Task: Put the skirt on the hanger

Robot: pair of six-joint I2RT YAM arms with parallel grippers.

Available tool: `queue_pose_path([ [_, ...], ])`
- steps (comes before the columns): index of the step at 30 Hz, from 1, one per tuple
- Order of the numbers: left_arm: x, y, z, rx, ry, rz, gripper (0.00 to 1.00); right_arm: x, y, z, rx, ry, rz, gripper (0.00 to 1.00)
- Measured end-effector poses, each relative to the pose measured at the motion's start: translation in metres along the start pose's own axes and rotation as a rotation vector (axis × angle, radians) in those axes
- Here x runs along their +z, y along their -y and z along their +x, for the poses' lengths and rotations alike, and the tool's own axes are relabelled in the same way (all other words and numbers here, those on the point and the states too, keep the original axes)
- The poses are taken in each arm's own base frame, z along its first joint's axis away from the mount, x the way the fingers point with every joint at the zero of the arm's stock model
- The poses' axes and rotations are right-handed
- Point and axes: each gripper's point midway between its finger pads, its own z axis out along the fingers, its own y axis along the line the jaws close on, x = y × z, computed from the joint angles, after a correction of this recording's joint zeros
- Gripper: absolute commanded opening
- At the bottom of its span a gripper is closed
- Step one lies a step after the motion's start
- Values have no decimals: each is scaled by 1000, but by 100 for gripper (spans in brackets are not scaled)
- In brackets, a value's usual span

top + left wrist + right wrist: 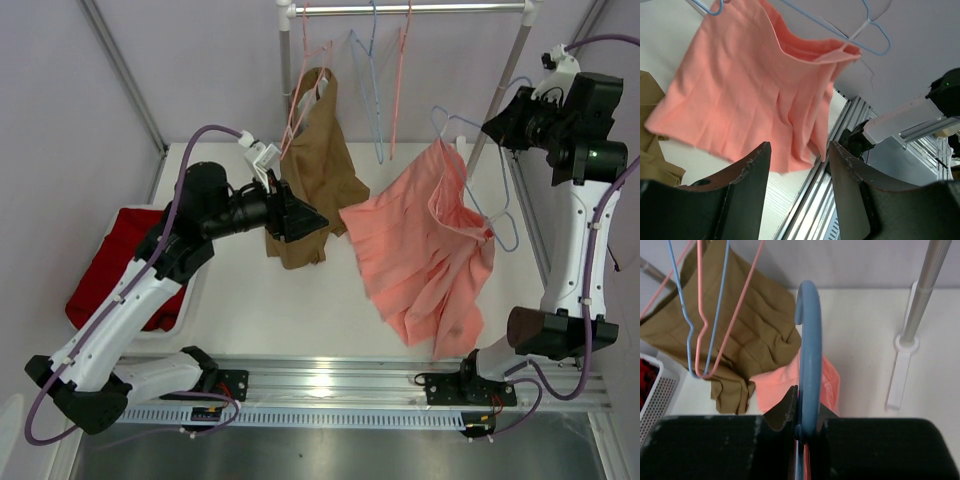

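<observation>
The salmon-pink skirt (420, 250) hangs in the air over the table, draped on the pale-blue hanger (497, 215). Both ends of its waistband hang from the hanger by loops and the rest sags down below. My right gripper (497, 127) is raised at the upper right and is shut on the hanger's hook (808, 340), with the skirt (777, 385) below it. My left gripper (303, 218) is open and empty, left of the skirt and apart from it. The left wrist view shows the skirt (750, 85) and hanger (867, 35) beyond my open left gripper (800, 155).
A brown garment (315, 170) hangs on a pink hanger from the rail (410, 8). Beside it hang bare pink and blue hangers (385, 90). The rack's post (495, 110) slants down behind the skirt. A white basket (190, 300) with a dark red cloth (125, 255) sits at the left.
</observation>
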Motion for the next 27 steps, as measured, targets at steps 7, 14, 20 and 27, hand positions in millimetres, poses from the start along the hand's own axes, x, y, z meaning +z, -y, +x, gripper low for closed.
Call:
queue_pose_path([
  [7, 1, -3, 6, -8, -14, -5, 54, 14, 3, -50, -68, 145, -40, 0],
  [14, 1, -3, 7, -10, -19, -3, 53, 26, 0, -94, -131, 311, -78, 0],
  [20, 5, -6, 9, -16, -30, -5, 53, 58, 3, -126, -163, 394, -91, 0],
  [27, 14, -13, 15, -31, -55, -15, 52, 118, 11, -134, -163, 417, -103, 0],
])
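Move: The right hand holds the blue hanger with the skirt on it by the hook. The free stretch of rail it is bound for lies roughly 23 cm straight ahead and 12 cm above it. The nearest coral hanger hangs in the rail's plane, some 14 cm left of the hand, with the second blue hanger 5 cm farther left; the right post's top is about 11 cm right of the hand, at rail height. From the left hand, that rail spot is about 41 cm ahead, 29 cm right and 15 cm up. Forward and up goes the right hand, carrying the skirt on its hanger towards the rail: some 16 cm forward in all, climbing about 9 cm, then sinking a little as it keeps reaching forward. Its fingers tip upward by roughly 25 degrees and keep their pinch below the hook, which comes close to the rail. The empty left hand sinks about 2 cm. ##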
